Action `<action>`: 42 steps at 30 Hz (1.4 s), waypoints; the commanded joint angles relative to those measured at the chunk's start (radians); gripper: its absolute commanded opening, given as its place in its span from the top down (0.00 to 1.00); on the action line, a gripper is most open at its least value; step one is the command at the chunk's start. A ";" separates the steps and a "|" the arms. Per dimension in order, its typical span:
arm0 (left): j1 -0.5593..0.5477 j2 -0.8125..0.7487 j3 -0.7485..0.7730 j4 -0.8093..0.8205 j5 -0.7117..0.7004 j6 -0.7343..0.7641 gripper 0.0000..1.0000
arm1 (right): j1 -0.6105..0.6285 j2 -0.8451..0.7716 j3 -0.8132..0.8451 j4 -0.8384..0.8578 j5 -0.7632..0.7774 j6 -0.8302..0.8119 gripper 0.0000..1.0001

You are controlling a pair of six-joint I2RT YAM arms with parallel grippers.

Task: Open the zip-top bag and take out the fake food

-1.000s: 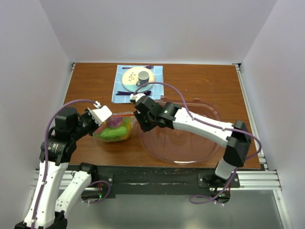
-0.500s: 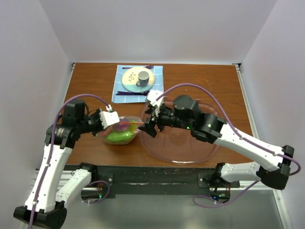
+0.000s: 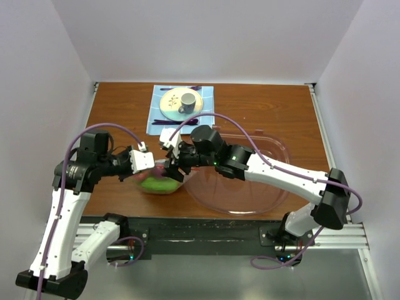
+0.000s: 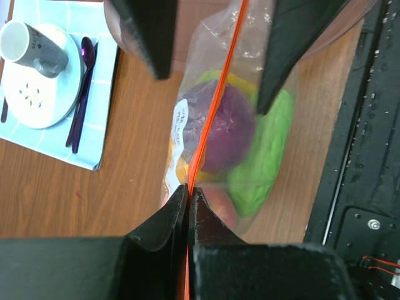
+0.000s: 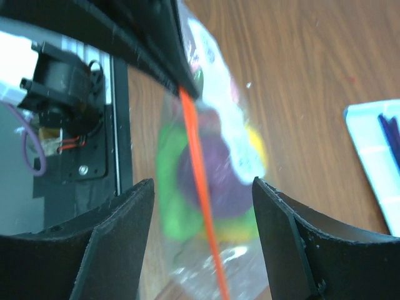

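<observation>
The zip-top bag (image 3: 159,180) hangs above the table near the front edge, clear plastic with an orange-red zipper strip (image 4: 215,103). It holds the fake food (image 4: 225,134): a purple piece, green and yellow pieces and a pinkish one. My left gripper (image 4: 187,195) is shut on the near end of the zipper strip. My right gripper (image 5: 203,187) is open, one finger on each side of the zipper strip (image 5: 201,181), above the bag's other end. In the top view it (image 3: 173,164) sits right over the bag.
A large clear pinkish bowl (image 3: 250,187) lies to the right of the bag. A blue mat with a round plate, grey cup (image 3: 187,100) and purple cutlery is at the back. The table's front edge and black rail (image 4: 362,156) are close beside the bag.
My right arm has swung left from the bowl's rim to over the bag, fingers open astride the zipper. The left gripper still holds the bag, shifted slightly.
</observation>
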 commanded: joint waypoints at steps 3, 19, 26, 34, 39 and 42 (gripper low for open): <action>0.004 0.003 0.084 -0.068 0.084 0.070 1.00 | 0.013 0.045 0.118 0.107 -0.038 -0.041 0.35; 0.004 0.026 0.127 -0.103 0.106 0.090 1.00 | 0.058 0.171 0.204 0.046 -0.097 -0.007 0.82; 0.004 -0.024 0.106 0.211 -0.098 -0.232 0.00 | 0.056 0.128 0.210 -0.009 0.040 -0.032 1.00; 0.005 -0.043 0.100 0.312 -0.016 -0.341 0.00 | 0.048 0.042 0.147 -0.034 0.070 -0.048 1.00; 0.024 -0.095 -0.008 0.421 0.006 -0.422 0.00 | 0.036 -0.035 0.098 -0.018 0.104 -0.030 1.00; 0.030 -0.084 0.006 0.479 0.044 -0.502 0.00 | 0.021 -0.104 0.049 0.026 0.149 0.020 1.00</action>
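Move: The stretch of red zip strip that the open right hand goes for lies about 4 cm to its left, level with it in reach and height. The bag body hangs some 10 cm below, 4 cm left and 2 cm nearer the base. Down on the table, 24 to 25 cm lower, the plate is roughly 33 cm ahead and 4 cm right, the pink tub 27 cm right and 5 cm ahead. For the left hand, already pinching the strip near its end, that stretch is about 4 cm right. The right hand reaches about 5 cm left along the zip strip, arching up and down again on the way, and shuts its open fingers on the strip beside the left fingers, which keep their pinch and draw back a centimetre or two meanwhile. The left hand then opens wide, lets go and lifts off some 6 cm up and 5 cm forward, its wrist turning some 20 degrees, while the right keeps its pinch and carries the strip about 4 cm back to the right, rising slightly at the end. ##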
